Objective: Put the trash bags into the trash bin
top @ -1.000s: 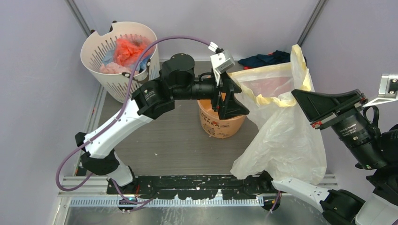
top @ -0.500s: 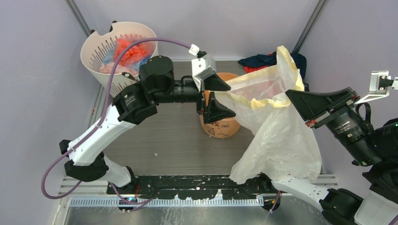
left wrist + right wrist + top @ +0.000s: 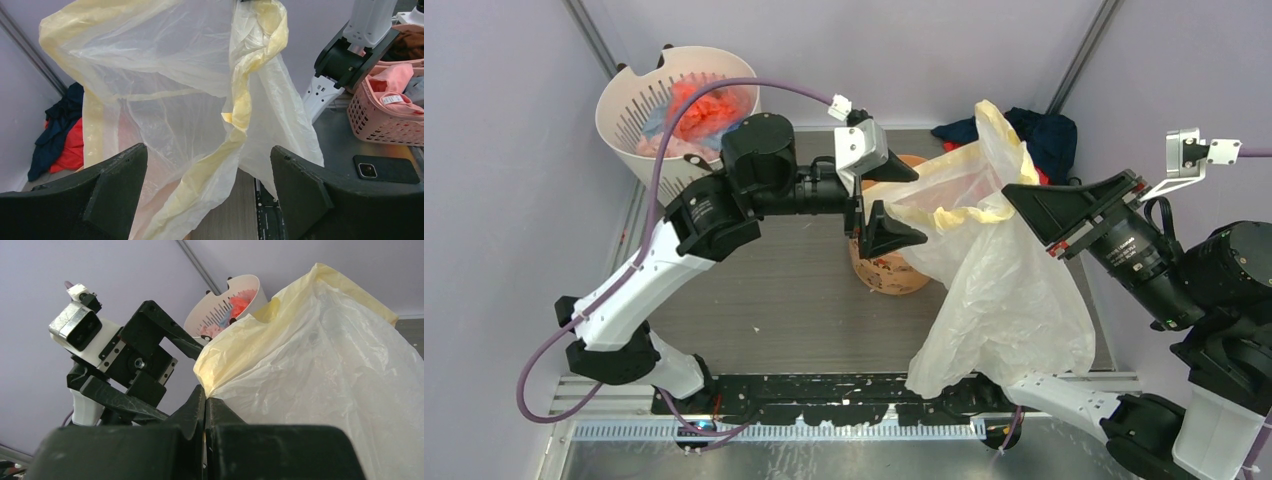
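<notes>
The trash bag, a large pale-yellow translucent film, hangs in the air from my right gripper, which is shut on its yellow rim. In the right wrist view the jaws pinch the bag at its edge. My left gripper is wide open at the bag's mouth, above the orange trash bin. The bin is mostly hidden under that gripper and the bag. In the left wrist view a yellow fold of the bag hangs between the open fingers without being pinched.
A white slotted basket with red, pink and blue bundles stands at the back left. A red and navy cloth heap lies at the back right. In the left wrist view, a pink basket and a dark phone sit beyond the table.
The right gripper has carried the bag slightly left toward the bin. The left gripper swung left and stayed open, and the bag's rim now reaches between its fingers.
</notes>
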Motion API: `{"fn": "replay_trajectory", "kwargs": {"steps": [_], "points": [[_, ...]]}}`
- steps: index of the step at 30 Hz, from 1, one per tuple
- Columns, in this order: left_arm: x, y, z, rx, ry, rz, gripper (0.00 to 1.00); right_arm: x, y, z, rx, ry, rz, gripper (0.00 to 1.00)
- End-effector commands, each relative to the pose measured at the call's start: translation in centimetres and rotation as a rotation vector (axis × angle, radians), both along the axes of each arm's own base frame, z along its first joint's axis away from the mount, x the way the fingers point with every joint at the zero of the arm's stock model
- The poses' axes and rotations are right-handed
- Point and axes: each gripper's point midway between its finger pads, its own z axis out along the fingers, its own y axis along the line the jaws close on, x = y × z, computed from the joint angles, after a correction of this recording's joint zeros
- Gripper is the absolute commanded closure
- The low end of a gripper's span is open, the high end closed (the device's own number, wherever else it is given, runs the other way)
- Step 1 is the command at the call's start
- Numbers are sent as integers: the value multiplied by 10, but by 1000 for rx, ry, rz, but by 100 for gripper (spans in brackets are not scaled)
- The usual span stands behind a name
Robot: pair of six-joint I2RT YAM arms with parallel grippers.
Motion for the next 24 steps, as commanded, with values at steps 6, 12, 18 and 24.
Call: {"fn": "replay_trajectory", "kwargs": {"steps": [6, 12, 18, 24], "points": [[18, -15, -4, 6, -21, -22, 7, -4, 9, 20, 60, -40, 53, 99], [10, -29, -13, 8, 55, -119, 26, -7, 8, 23, 68, -50, 58, 99], [1, -27, -7, 1, 120, -174, 85, -7, 6, 17, 64, -45, 48, 99], [-2, -11, 20, -54, 101, -154, 91, -10, -4, 12, 51, -43, 20, 99]]}}
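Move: The trash bag's yellow near rim hangs about 2 cm ahead, 4 cm to the right and some 5 cm below the left hand. The bag corner that the right fingers already pinch is roughly 10 cm right of the left hand, level with it fore and aft and about 4 cm higher. The trash bin stands some 12 cm ahead and 40 cm below it, hardly to the left. From the right hand, that rim lies about 7 cm left, 2 cm ahead and 9 cm lower. Down, to the right and at first forward, the open left gripper travels some 6 cm onto the near rim of the trash bag and shuts there, pinching the plastic, while it eases back. It then rises about 2 cm, having tipped and turned clockwise by roughly 10 degrees. The right hand stays put and keeps its pinch on the bag's corner. ##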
